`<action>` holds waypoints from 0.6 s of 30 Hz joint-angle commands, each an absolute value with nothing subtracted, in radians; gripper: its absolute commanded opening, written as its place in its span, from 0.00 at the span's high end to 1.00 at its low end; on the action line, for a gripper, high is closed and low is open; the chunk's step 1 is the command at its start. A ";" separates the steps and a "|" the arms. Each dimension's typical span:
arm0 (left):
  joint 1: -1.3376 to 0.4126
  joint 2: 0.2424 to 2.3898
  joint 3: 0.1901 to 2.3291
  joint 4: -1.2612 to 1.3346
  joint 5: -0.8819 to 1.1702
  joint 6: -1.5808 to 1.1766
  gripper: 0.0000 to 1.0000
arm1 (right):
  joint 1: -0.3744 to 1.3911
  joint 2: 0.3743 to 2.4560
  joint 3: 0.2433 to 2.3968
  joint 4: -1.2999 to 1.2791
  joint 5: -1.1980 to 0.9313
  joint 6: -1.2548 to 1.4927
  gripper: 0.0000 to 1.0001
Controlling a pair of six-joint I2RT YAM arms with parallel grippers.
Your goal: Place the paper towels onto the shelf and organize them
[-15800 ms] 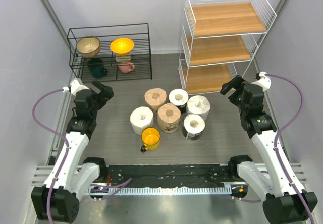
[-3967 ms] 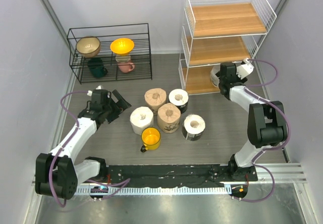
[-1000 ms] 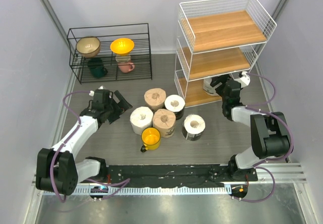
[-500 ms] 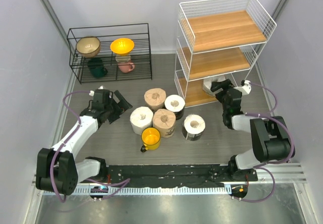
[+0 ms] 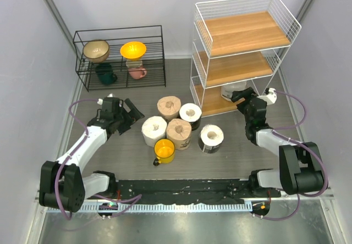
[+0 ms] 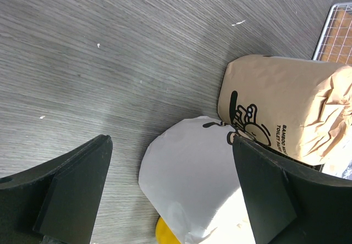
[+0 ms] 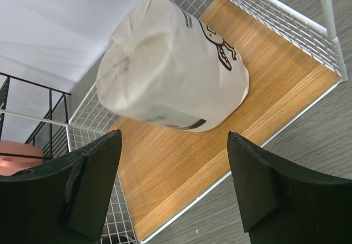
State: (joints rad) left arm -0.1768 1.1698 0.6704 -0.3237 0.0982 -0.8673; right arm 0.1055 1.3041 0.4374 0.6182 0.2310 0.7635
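Observation:
The shelf (image 5: pixel 242 32) stands at the back right. One white paper towel roll (image 5: pixel 231 90) sits on its bottom board and also shows in the right wrist view (image 7: pixel 170 84) on that board (image 7: pixel 220 145). My right gripper (image 5: pixel 246 97) is open and empty just in front of that roll (image 7: pixel 176 183). Several rolls stand on the floor: two tan (image 5: pixel 169 106) (image 5: pixel 179 132), one white (image 5: pixel 191 114) (image 5: pixel 154 129), and two with dark wrap (image 5: pixel 211 137). My left gripper (image 5: pixel 131 115) is open and empty beside the left white roll (image 6: pixel 203 183). The printed tan roll (image 6: pixel 280 109) is behind it.
A yellow mug (image 5: pixel 164 150) stands right in front of the rolls on the floor. A low black wire rack (image 5: pixel 121 57) with bowls and mugs is at the back left. Grey walls close in both sides.
My right gripper has drawn back a little at the shelf's bottom level, leaving the white roll on the board. My left arm has moved down and sideways.

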 commanded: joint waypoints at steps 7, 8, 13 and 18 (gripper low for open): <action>-0.183 1.166 0.672 -0.295 0.110 -0.865 0.04 | 0.104 1.168 0.437 0.545 0.236 0.743 0.17; -0.181 1.164 0.672 -0.298 0.110 -0.862 0.04 | 0.103 1.107 0.437 0.491 0.236 0.736 0.17; -0.181 1.152 0.673 -0.299 0.104 -0.864 0.04 | 0.112 0.904 0.504 0.176 0.218 0.689 0.17; -0.181 1.154 0.686 -0.310 0.100 -0.862 0.04 | 0.181 0.746 0.621 -0.148 0.235 0.658 0.17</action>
State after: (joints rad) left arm -0.1768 1.1694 0.6704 -0.3237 0.0978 -0.8654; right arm 0.1287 0.8394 0.5148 0.1482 0.2249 0.7036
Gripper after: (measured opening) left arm 0.963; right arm 0.831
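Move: Just in front of the open right hand, about 7 cm ahead, 4 cm left and 4 cm lower, stands the white paper towel on the bottom shelf. The nearest loose roll lies some 17 cm back, 12 cm left and 8 cm below this hand, and the black-and-white roll beside the shelf about 8 cm back, 20 cm left, 8 cm lower. From the left hand, that nearest loose roll is roughly 29 cm right, 9 cm back and 4 cm lower. Backing out from the shelf after a brief near-standstill, the empty right hand rises about 8 cm and draws back some 5 cm, gathering speed, away from the white paper towel on the bottom board. The fingers stay wide open and still point mostly forward, tilting only about 5 degrees up; they touch nothing. ##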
